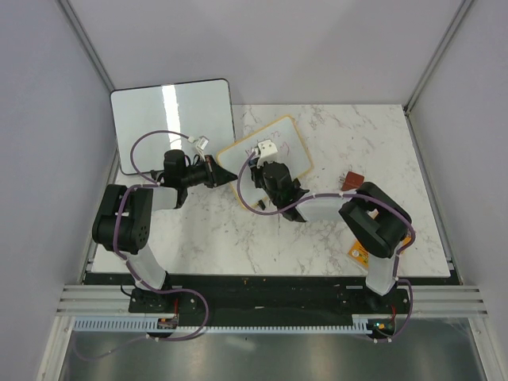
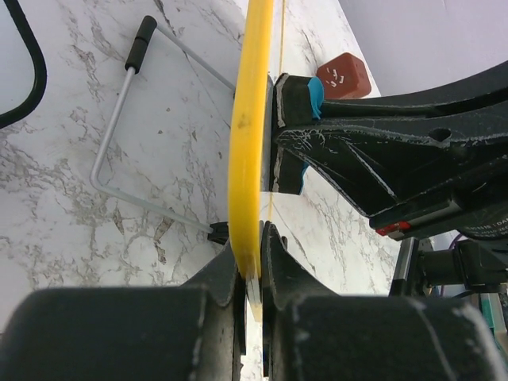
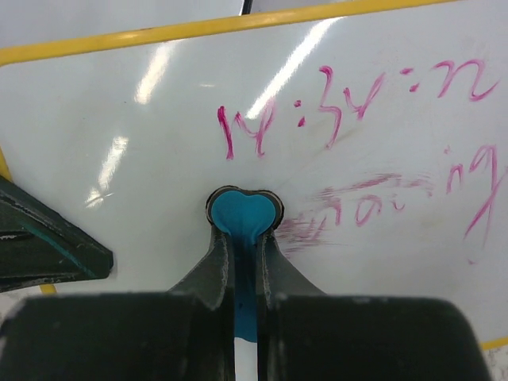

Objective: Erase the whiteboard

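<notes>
The whiteboard [image 1: 287,143], small with a yellowish frame, stands tilted at the middle of the marble table. My left gripper [image 1: 216,171] is shut on its left frame edge [image 2: 250,119], which passes between the jaws of that left gripper [image 2: 252,266]. My right gripper [image 1: 266,176] is shut on a blue eraser [image 3: 244,214] pressed flat against the whiteboard [image 3: 159,159]. Pink-red handwriting [image 3: 357,103] remains above and right of the eraser, and a smeared patch [image 3: 317,226] lies just to its right. The right gripper [image 3: 244,232] shows the eraser between its jaws.
A larger blank glossy board [image 1: 171,115] lies at the back left. A red-brown block [image 1: 354,180] sits right of the whiteboard, and an orange item [image 1: 359,254] lies by the right arm's base. The whiteboard's wire stand [image 2: 119,103] rests on the table behind it.
</notes>
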### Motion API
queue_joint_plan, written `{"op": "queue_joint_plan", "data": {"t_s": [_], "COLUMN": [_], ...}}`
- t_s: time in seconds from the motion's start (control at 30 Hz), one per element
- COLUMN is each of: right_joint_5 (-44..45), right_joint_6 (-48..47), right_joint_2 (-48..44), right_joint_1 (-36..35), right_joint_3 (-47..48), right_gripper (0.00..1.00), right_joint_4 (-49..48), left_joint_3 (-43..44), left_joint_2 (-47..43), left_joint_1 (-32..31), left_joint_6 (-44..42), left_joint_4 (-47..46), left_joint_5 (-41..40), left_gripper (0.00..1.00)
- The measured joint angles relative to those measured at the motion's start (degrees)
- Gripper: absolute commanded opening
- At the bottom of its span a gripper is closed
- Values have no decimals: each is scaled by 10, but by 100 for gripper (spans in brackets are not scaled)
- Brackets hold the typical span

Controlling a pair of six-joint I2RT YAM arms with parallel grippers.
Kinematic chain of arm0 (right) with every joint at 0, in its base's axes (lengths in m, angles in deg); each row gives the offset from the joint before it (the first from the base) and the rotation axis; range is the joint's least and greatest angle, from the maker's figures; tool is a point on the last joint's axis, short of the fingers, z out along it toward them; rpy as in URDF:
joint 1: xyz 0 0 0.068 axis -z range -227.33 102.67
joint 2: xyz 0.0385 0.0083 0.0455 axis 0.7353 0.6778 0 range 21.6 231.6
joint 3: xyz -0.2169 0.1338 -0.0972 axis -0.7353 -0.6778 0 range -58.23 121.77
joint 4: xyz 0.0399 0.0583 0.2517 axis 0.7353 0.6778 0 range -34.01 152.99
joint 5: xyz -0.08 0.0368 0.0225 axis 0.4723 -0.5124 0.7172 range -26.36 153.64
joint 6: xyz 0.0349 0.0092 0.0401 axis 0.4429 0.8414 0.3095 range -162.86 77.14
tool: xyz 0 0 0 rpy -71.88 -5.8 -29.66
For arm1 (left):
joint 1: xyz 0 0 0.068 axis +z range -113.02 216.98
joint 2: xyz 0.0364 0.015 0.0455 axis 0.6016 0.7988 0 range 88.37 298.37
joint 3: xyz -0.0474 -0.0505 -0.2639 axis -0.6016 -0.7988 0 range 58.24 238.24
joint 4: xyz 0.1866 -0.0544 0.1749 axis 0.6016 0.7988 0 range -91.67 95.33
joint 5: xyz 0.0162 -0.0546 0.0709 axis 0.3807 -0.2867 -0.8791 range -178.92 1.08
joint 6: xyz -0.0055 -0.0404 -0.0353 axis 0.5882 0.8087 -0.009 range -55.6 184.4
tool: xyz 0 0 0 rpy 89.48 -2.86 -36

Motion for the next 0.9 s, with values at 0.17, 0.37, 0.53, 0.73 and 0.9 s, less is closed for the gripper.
{"op": "queue_joint_plan", "data": {"t_s": [0.17, 0.37, 0.53, 0.73, 0.9], "right_joint_5": [-6, -19, -18, -1, 17], "right_joint_6": [66, 127, 149, 151, 150], "right_joint_2": [4, 4, 4, 7, 7], "right_joint_1": [25, 67, 74, 65, 55], "right_joint_3": [0, -16, -31, -52, -74], "right_gripper": [0, 0, 0, 0, 0], "right_joint_4": [-7, -31, -48, -78, -96], "left_joint_3": [2, 4, 4, 4, 4], "left_joint_2": [1, 1, 1, 1, 1], "left_joint_1": [1, 0, 0, 0, 0], "left_joint_6": [0, 1, 1, 1, 0], "left_joint_4": [5, 8, 11, 12, 12], "left_joint_5": [-4, -5, -4, -2, -2], "left_gripper": [2, 2, 2, 2, 2]}}
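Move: The smeared lower line of writing on the tilted whiteboard is centred about 4 cm ahead and 4 cm right of the right hand, 1 cm higher. The upper line lies roughly 6 cm ahead, 3 cm right and 4 cm up; the board's yellow left edge is 7 cm left, 2 cm back and 2 cm down. From the left hand, the lower line lies some 11 cm right, 6 cm ahead and 3 cm up. Keep the left gripper still, pinching the whiteboard's left edge. With the blue eraser still gripped against the board, wipe the right hand about 5 cm right and forward along the lower writing, rolling its left side up some 15 degrees and yawing slightly clockwise; then draw it about 2 cm down and back along the board's slope. ##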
